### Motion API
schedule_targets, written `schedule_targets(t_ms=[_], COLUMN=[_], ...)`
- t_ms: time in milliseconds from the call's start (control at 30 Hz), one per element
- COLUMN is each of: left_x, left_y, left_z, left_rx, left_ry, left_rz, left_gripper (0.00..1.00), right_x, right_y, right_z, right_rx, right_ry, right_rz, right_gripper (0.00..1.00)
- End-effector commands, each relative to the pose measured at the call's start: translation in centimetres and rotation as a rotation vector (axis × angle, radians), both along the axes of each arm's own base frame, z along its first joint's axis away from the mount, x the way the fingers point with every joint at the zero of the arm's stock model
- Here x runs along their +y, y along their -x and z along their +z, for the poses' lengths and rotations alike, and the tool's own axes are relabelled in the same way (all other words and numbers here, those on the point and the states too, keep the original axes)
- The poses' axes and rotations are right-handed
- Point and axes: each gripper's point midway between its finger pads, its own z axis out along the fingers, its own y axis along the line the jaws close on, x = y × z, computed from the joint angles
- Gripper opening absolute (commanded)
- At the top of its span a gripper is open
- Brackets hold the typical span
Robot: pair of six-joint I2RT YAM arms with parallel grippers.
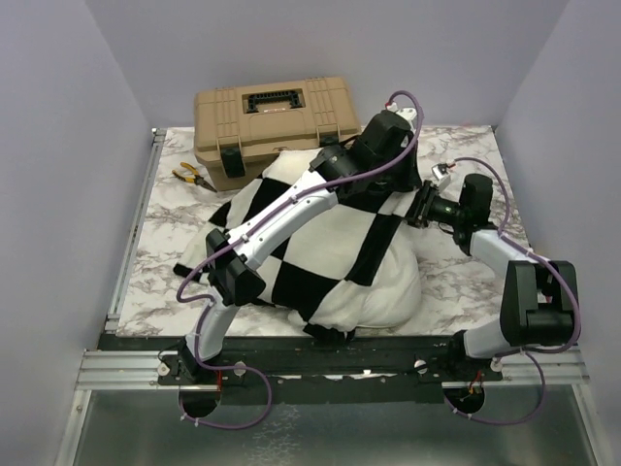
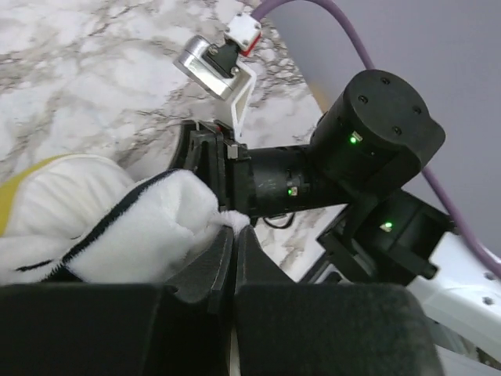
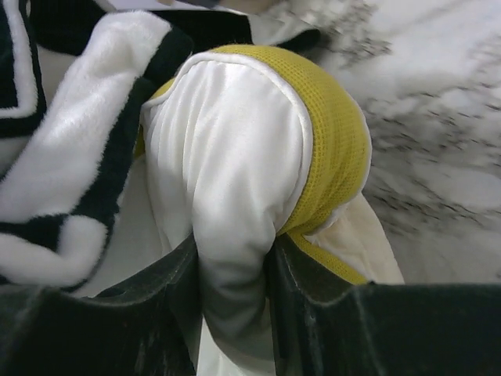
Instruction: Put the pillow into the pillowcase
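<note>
The black and cream checkered pillowcase [image 1: 330, 243] lies bunched over the pillow in the middle of the table. My left gripper [image 2: 233, 229] is shut on the pillowcase's fleecy white edge with black trim [image 2: 149, 227], at the far right end of the bundle [image 1: 400, 184]. My right gripper [image 3: 232, 247] is closing on a corner of the white pillow [image 3: 235, 141] with its yellow edge strip [image 3: 333, 141], next to the left gripper [image 1: 419, 209]. The pillowcase's open edge [image 3: 70, 149] lies just left of that corner. Most of the pillow is hidden under the case.
A tan toolbox [image 1: 277, 121] stands at the back left, touching the bundle's far edge. Yellow-handled pliers [image 1: 194, 175] lie to its left. The marble table [image 1: 165, 252] is walled by grey panels. The right arm's wrist [image 2: 368, 149] is close in front of the left gripper.
</note>
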Motion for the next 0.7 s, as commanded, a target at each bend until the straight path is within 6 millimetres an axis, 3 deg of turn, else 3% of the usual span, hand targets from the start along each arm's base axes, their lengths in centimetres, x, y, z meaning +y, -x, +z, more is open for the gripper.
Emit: schedule_targets(t_ms=[0, 133, 300, 433, 567, 667], left_x=[-3.8, -0.5, 2.3, 5.1, 8.6, 9.4], left_y=[2.7, 0.3, -2.1, -4.3, -6.5, -7.5], left_z=[4.8, 2.0, 2.6, 3.6, 4.5, 5.7], left_rx=[-0.005, -0.022, -0.067, -0.099, -0.119, -0.141], left_ry=[0.224, 0.118, 0.093, 0.090, 0.087, 0.103], left_rz=[-0.083, 0.101, 0.280, 0.404, 0.509, 0.514], left_gripper=[0.00, 0.00, 0.00, 0.00, 0.00, 0.00], right_x=[2.6, 2.7, 3.0, 3.1, 3.6, 4.5], right_y=[3.1, 4.8, 7.8, 9.3, 10.3, 10.8], right_z=[7.9, 11.1, 14.1, 14.1, 13.6, 13.8], right_rx=[-0.189, -0.254, -0.322, -0.318, -0.313, -0.322], right_ry=[-0.192, -0.243, -0.322, -0.337, -0.324, -0.308], right_rz=[0.181, 0.214, 0.238, 0.245, 0.278, 0.330], right_gripper=[0.37, 0.29, 0.10, 0.00, 0.00, 0.00])
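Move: The right fingers, half open, straddle the pillow's bunched yellow-edged corner, its middle some 2 cm ahead and 2 cm left at their height; the pillowcase edge is about 4 cm ahead, 7 cm left and 11 cm above this hand. The left hand keeps that edge pinched; from it the pillow corner lies about 2 cm back, 5 cm right and 11 cm down, the toolbox roughly 14 cm ahead, 30 cm left and 20 cm down. Right hand closes on the pillow corner, lifting it about 12 cm and back; left pulls the pillowcase edge leftward. ##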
